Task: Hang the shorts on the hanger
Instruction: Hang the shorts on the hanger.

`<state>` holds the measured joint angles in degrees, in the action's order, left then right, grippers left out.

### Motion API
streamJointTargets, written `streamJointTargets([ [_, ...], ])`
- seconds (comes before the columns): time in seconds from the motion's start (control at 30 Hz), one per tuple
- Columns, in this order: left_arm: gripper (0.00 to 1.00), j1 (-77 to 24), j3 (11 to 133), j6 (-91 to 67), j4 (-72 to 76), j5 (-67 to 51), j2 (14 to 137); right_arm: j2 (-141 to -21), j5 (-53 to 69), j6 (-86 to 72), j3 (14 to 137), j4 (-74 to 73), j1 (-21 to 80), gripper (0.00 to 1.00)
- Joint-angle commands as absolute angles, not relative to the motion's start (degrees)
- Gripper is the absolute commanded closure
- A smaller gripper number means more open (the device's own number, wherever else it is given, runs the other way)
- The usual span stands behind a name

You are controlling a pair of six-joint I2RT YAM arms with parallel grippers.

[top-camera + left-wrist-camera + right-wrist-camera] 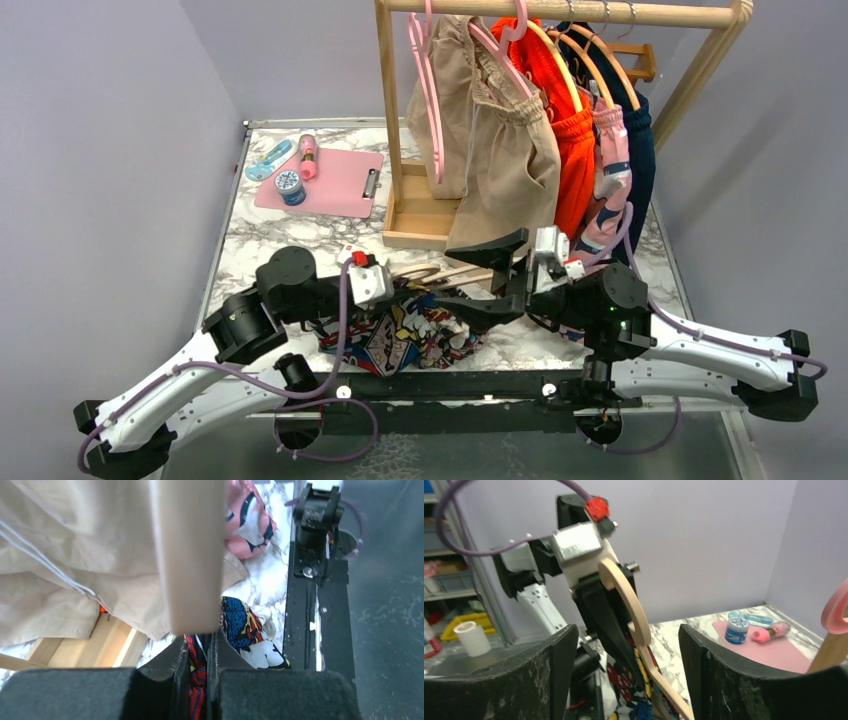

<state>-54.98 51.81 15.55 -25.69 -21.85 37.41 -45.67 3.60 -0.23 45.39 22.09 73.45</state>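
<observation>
The comic-print shorts hang over the marble table between the two arms. My left gripper is shut on a red and blue fold of the shorts. The cream hanger stands tilted against the left gripper's fingers, with its hook beside the left wrist. In the left wrist view the hanger is a blurred bar just past the fingertips. My right gripper is open. Its fingers stand on either side of the hanger without touching it.
A wooden clothes rack at the back carries beige shorts, an orange garment and pink hangers. Its base tray sits just behind the grippers. A pink clipboard with small bottles lies back left.
</observation>
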Motion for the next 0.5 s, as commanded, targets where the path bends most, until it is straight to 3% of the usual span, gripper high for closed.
streamJointTargets([
  [0.0, 1.0, -54.86, 50.94, 11.91, -16.45, -16.59, 33.93, -47.98, 2.21, -6.36, 49.21, 13.61, 73.67, 0.17],
  [0.3, 1.0, -54.86, 51.09, 17.28, -20.66, -16.63, 39.41, -47.09, 0.24, -18.77, 55.71, -6.26, 73.76, 0.0],
  [0.47, 1.0, -54.85, 49.59, 15.81, -18.05, -18.71, 41.15, -44.93, -5.19, -23.07, 55.42, -9.94, 73.74, 0.0],
])
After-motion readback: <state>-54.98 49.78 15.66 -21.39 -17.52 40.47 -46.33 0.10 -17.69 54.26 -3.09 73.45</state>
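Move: From the right hand, already let go and half open, the curved end of the hanger lies about 7 cm left, 2 cm ahead and 6 cm below. The shorts hang roughly 7 cm left, 2 cm back and 24 cm below it; the beige trousers are some 25 cm ahead, 10 cm right and 20 cm lower. For the left hand, still pinching the waistband, that hanger end is about 3 cm left, level fore and aft, and 5 cm above. Downward some 4 cm, after a slight swing left and back again, the right hand closes in on the curved end of the hanger, opening fully while it rolls its forward side down about 20 degrees and dips its fingertips. The left hand keeps its pinch on the waistband and eases forward 2 cm, bobbing up, then sinking to slightly below where it began. ##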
